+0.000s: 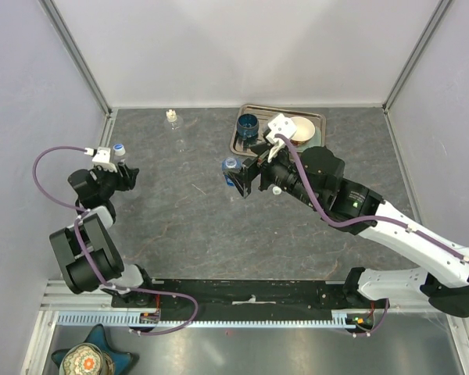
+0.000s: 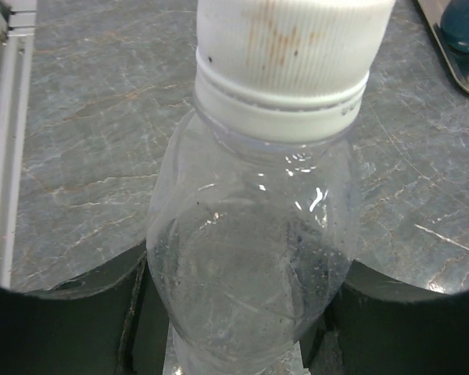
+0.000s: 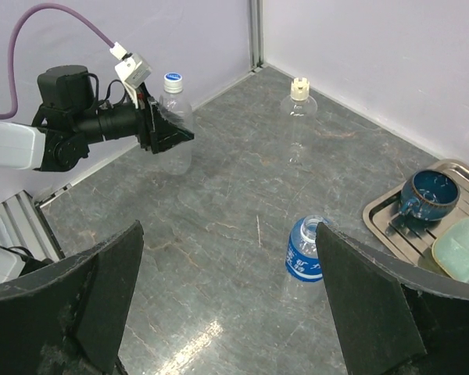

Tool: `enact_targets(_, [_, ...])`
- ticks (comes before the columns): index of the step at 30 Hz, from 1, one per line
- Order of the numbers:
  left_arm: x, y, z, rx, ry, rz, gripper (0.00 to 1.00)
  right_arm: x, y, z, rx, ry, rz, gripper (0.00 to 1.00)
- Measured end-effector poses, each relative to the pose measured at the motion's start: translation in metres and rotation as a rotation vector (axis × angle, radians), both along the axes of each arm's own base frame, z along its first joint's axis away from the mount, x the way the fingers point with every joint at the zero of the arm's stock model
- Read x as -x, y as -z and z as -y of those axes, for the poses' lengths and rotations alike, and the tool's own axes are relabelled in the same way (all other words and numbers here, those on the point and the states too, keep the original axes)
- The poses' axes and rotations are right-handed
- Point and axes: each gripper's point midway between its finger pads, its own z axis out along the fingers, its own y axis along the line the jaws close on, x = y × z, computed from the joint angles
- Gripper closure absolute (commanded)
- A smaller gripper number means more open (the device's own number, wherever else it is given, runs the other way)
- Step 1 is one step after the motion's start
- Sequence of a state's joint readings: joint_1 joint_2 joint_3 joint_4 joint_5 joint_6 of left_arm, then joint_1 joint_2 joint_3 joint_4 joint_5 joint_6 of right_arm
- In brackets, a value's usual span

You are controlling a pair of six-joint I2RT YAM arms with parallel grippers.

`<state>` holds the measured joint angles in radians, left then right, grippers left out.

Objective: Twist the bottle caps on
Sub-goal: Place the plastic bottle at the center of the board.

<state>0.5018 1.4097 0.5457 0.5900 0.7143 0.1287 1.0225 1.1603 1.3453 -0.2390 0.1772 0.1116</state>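
My left gripper (image 1: 125, 173) is shut on a clear bottle (image 2: 250, 258) at the table's left edge. The bottle stands upright, and a white ribbed cap (image 2: 285, 62) sits on its neck. A blue-labelled bottle (image 3: 303, 254) stands mid-table with an uncapped neck. My right gripper (image 3: 228, 234) hovers open just right of and above that bottle (image 1: 231, 169), holding nothing. A third clear bottle (image 3: 297, 117) stands near the back wall with a cream cap (image 3: 298, 87) on top.
A metal tray (image 1: 316, 119) at the back right holds a dark blue cup (image 1: 248, 125) and a pale bowl (image 1: 302, 129). Walls close in the table on three sides. A rail (image 2: 4, 141) runs along the left edge.
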Motion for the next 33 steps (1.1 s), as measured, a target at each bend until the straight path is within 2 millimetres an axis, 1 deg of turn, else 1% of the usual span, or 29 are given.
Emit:
enact_targets(6, [0.002, 0.01, 0.004, -0.006, 0.053, -0.016, 0.69, 0.0, 0.006, -0.001, 0.003, -0.003, -0.009, 0.02])
enact_targets(8, [0.004, 0.009, 0.0, -0.004, 0.056, -0.003, 0.69, -0.001, 0.005, 0.0, 0.002, -0.002, -0.01, 0.02])
enact_targets(11, [0.008, 0.014, -0.011, 0.002, 0.042, 0.004, 0.69, -0.001, 0.005, 0.0, 0.001, -0.003, -0.011, 0.02])
enact_targets(15, [0.007, 0.022, -0.014, 0.016, 0.05, 0.005, 0.66, 0.0, 0.006, -0.001, -0.005, -0.008, -0.012, 0.02])
enact_targets(18, [0.006, 0.024, -0.012, 0.014, 0.065, 0.022, 0.55, 0.0, 0.009, -0.001, -0.005, -0.008, -0.018, 0.02])
enact_targets(20, [0.006, 0.024, -0.011, 0.01, 0.071, 0.034, 0.5, 0.0, 0.01, 0.0, -0.005, -0.006, -0.02, 0.02])
enact_targets(23, [0.01, 0.024, -0.01, 0.002, 0.082, 0.053, 0.39, 0.0, 0.009, 0.001, -0.009, -0.003, -0.019, 0.02])
enact_targets(24, [0.011, 0.025, -0.009, 0.001, 0.086, 0.058, 0.25, 0.0, 0.008, 0.002, -0.01, -0.002, -0.018, 0.02])
enact_targets(29, [0.015, 0.028, -0.003, 0.018, 0.102, 0.054, 0.14, -0.001, 0.01, 0.003, -0.009, 0.001, -0.019, 0.02])
enact_targets(33, [0.018, 0.032, -0.001, 0.033, 0.102, 0.036, 0.13, -0.002, 0.012, 0.005, -0.006, 0.005, -0.021, 0.02])
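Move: Straight below the left hand, about 11 cm down, is the bare bit of table where the held clear bottle with the blue cap is to stand. The bottle with the pale crown-like cap stands some 14 cm ahead of that hand and 17 cm to its right, the blue-label bottle about level with it and 33 cm to the right. From the right hand, the spot lies roughly 15 cm ahead, 35 cm left and 38 cm down. Lowering the upright clear bottle towards the table, the left hand sinks about 3 cm and eases back some 2 cm towards its base, turning slightly clockwise. Near the end, still at the bottle's side and sinking a last little, its fingers open clearly to loosen their grip. ##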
